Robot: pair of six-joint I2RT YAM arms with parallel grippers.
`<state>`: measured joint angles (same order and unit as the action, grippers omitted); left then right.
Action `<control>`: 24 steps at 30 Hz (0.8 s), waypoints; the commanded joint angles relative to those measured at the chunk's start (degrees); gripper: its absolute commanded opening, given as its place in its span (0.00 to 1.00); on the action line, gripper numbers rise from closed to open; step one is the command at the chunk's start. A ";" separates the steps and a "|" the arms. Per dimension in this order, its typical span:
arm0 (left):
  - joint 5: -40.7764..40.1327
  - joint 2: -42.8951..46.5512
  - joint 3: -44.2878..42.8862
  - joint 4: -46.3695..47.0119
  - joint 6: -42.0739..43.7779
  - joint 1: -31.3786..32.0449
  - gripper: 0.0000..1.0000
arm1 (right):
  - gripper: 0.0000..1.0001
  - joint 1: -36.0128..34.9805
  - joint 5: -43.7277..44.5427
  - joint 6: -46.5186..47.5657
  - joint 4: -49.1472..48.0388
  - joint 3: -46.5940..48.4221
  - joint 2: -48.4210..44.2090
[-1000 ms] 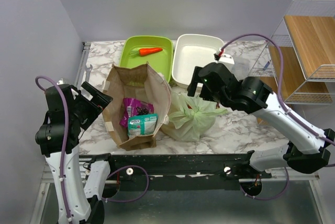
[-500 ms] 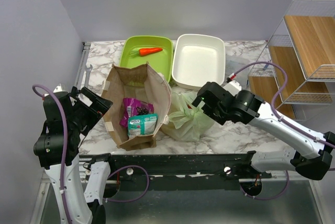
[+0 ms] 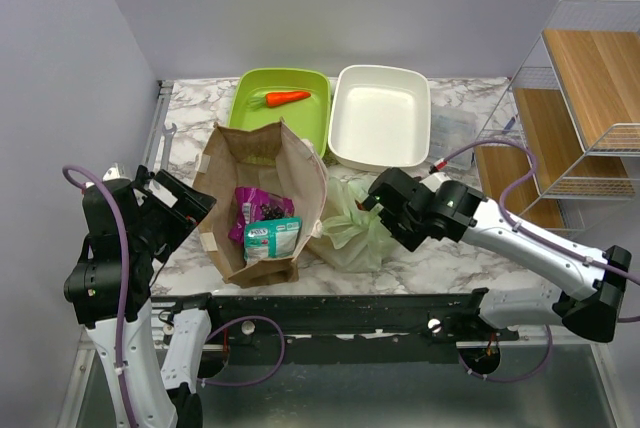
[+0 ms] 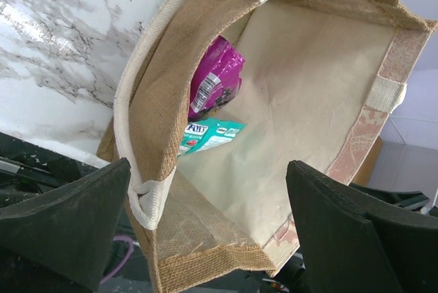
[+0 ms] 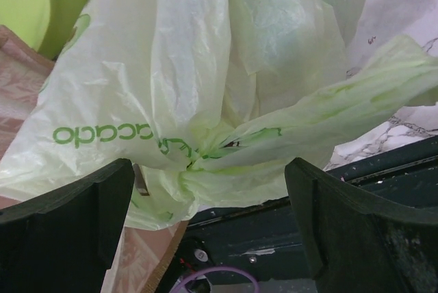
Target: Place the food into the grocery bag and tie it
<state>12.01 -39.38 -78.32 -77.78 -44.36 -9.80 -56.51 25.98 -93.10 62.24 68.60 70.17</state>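
The grocery bag [image 3: 350, 231] is thin pale-green plastic and lies bulging on the marble, just right of a brown bag. Its top is twisted into a knot [image 5: 205, 159]. The food is mostly hidden; only a bit of red shows near the bag's top. My right gripper [image 3: 376, 212] hangs at the bag's right side, open. In the right wrist view the knot sits between and just beyond the spread fingers of the right gripper [image 5: 209, 176], not touching them. My left gripper [image 3: 182, 206] is open at the left of the brown bag. In the left wrist view the left gripper [image 4: 205, 173] looks into the brown bag, holding nothing.
The brown bag [image 3: 262, 198] stands open with a purple packet [image 4: 217, 77] and a teal packet [image 4: 209, 135] inside. Behind it are a green tray [image 3: 245, 108] holding a carrot [image 3: 287, 98] and an empty white tray [image 3: 380, 113]. A wire-and-wood shelf [image 3: 580, 98] stands at the right.
My right arm has swung down and toward the near edge, bringing its open gripper to the green bag's knot. The left arm has hardly moved.
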 commanded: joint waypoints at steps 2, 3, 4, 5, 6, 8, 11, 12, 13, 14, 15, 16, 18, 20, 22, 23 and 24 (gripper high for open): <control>1.41 1.27 0.15 0.23 -0.80 -0.39 0.98 | 1.00 0.15 -0.61 -4.86 -2.73 -1.62 1.68; 1.60 1.45 0.44 0.55 -0.97 -0.39 0.98 | 1.00 0.17 0.06 -5.02 -3.09 -1.63 1.96; 1.77 1.59 0.66 0.72 -1.08 -0.40 0.98 | 1.00 0.14 0.66 -4.99 -3.47 -1.76 2.20; 1.87 1.66 0.80 0.80 -1.11 -0.39 0.98 | 1.00 0.11 1.09 -4.99 -4.10 -1.88 2.57; 1.96 1.66 0.91 0.89 -1.25 -0.44 0.98 | 1.00 0.12 1.47 -4.93 -4.71 -2.12 2.88; 2.09 1.73 0.99 0.96 -1.25 -0.41 0.98 | 1.00 0.16 1.62 -4.62 -6.16 -2.62 3.79; 1.97 1.58 0.91 1.19 -0.90 -0.45 0.98 | 0.96 0.13 1.36 -3.46 -8.56 -3.50 5.15; 2.01 1.55 0.85 1.14 -0.73 -0.40 0.98 | 0.90 0.17 1.26 -3.28 -9.03 -3.83 5.56; 1.89 1.45 0.82 1.23 -0.55 -0.40 0.98 | 0.81 0.12 1.33 -3.11 -9.42 -4.25 5.74; 1.77 1.43 0.72 1.21 -0.31 -0.44 0.98 | 0.74 0.11 1.52 -2.70 -10.13 -4.66 5.85; 1.74 1.34 0.76 1.25 -0.19 -0.44 0.98 | 0.64 0.17 1.72 -2.13 -10.74 -5.14 5.85; 1.71 1.32 0.78 1.26 -0.14 -0.42 0.98 | 0.57 0.12 2.14 -1.60 -11.30 -5.36 5.85; 1.71 1.41 0.87 1.41 -0.08 -0.37 0.98 | 0.48 0.13 2.86 -0.42 -11.93 -5.51 6.11; 1.77 1.33 1.00 1.49 -0.09 -0.39 0.98 | 0.38 0.14 3.48 0.49 -11.90 -5.19 6.67; 1.90 1.21 0.88 1.63 -0.05 -0.39 0.98 | 0.30 0.17 3.71 1.42 -12.02 -4.73 7.35; 1.96 1.10 0.68 1.61 -0.03 -0.42 0.98 | 0.26 0.17 3.77 1.72 -11.99 -4.57 7.71; 1.96 1.00 0.40 1.68 0.00 -0.39 0.98 | 0.22 0.17 3.87 2.11 -11.98 -4.38 7.99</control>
<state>12.69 -38.17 -77.45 -77.23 -44.97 -9.80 -56.51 26.52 -92.73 51.42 63.53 76.60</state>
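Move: The tied grocery bag's knot lies just under the open right hand, about 2 cm farther out, 2 cm to its left and 5 cm down. The brown tote stands roughly 27 cm to this hand's left and 3 cm farther out; the empty white tray is straight ahead, some 28 cm out and lower down. From the left hand the knot is about 35 cm to the right, 6 cm ahead and 16 cm below. With the jaws wide open over the grocery bag, the right hand sinks about 4 cm onto the knot while easing roughly 2.5 cm left and a little forward, hardly turning the wrist. About halfway through, the fingers start closing as the hand keeps sinking, and they go from wide open to mostly shut, pinching the gathered plastic at the knot between their tips. ##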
